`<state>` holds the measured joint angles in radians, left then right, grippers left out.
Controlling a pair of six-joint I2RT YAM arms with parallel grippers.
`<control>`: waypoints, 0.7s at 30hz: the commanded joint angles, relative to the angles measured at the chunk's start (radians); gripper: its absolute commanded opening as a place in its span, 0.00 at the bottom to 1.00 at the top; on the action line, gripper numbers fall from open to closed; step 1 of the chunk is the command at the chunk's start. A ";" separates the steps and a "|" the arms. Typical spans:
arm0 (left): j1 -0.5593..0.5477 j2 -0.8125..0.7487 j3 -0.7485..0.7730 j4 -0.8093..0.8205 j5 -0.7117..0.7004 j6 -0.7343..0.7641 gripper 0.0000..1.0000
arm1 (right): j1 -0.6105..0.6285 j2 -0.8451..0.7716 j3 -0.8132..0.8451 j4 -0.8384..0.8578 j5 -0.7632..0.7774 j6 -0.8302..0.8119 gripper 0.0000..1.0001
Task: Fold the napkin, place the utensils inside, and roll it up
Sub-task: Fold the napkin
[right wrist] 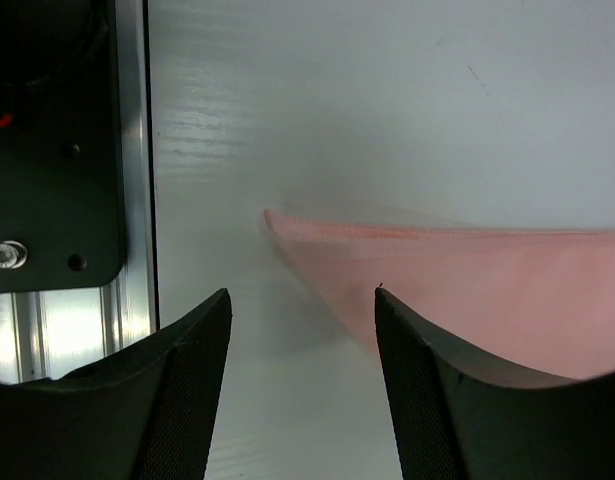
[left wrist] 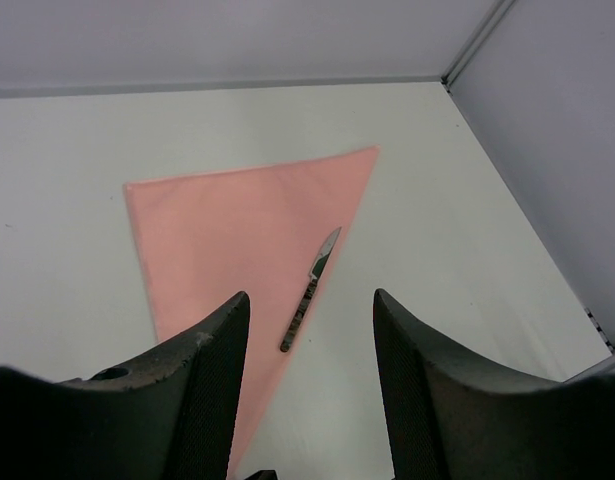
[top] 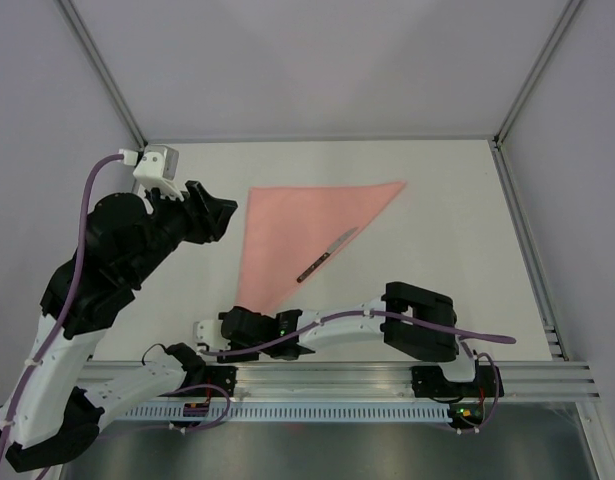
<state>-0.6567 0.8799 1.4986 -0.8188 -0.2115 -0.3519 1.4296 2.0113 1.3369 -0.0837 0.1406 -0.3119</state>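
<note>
The salmon-pink napkin (top: 297,225) lies flat on the white table as a triangle, its long point reaching toward the near edge. A small knife (top: 325,257) with a dark handle rests along its right slanted edge. My left gripper (top: 222,215) hangs open above the table, left of the napkin's far left corner. In the left wrist view the napkin (left wrist: 237,230) and knife (left wrist: 309,290) show beyond the left gripper (left wrist: 310,295). My right gripper (top: 225,325) is low by the napkin's near tip, open with nothing between its fingers. In its wrist view the right gripper (right wrist: 302,292) has that blurred tip of the napkin (right wrist: 467,270) just ahead, slightly raised.
The aluminium rail (top: 387,380) with the arm bases runs along the near edge; it appears close to the left of my right gripper as the rail (right wrist: 87,330). Grey enclosure walls (top: 567,150) bound the table at the back and sides.
</note>
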 commanded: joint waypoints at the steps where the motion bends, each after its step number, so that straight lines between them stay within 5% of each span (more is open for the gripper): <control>1: 0.002 -0.015 0.011 -0.014 -0.023 -0.032 0.58 | 0.023 0.052 0.056 0.062 0.066 -0.026 0.65; 15: 0.002 -0.042 0.002 -0.034 -0.022 -0.021 0.58 | 0.028 0.145 0.074 0.159 0.149 -0.062 0.49; 21: 0.002 -0.058 -0.001 -0.037 -0.017 -0.016 0.58 | 0.028 0.155 0.077 0.162 0.155 -0.067 0.31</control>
<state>-0.6567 0.8333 1.4986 -0.8383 -0.2302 -0.3523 1.4574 2.1437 1.3800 0.0566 0.2661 -0.3725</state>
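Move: The folded napkin's near left corner is what my right hand is after: barely 3 cm to its left, about 1 cm ahead and some 3 cm below. The knife lies on the napkin with its middle about 23 cm ahead and 17 cm to the right of that hand, also on the table. The table's near edge is roughly 5 cm back, level with it sideways. From my left hand, high above, the corner lies about 10 cm back, 6 cm left and 41 cm down. I settle my right hand onto the napkin's near left corner: down and left together, some 2.5 cm each way, most of the sinking first, then easing slightly forward as its fingertips swing forward about 10 degrees. Its fingers close from well open to take the corner's cloth between their tips. My left hand, empty and high up, drifts about 2 cm back and left. ##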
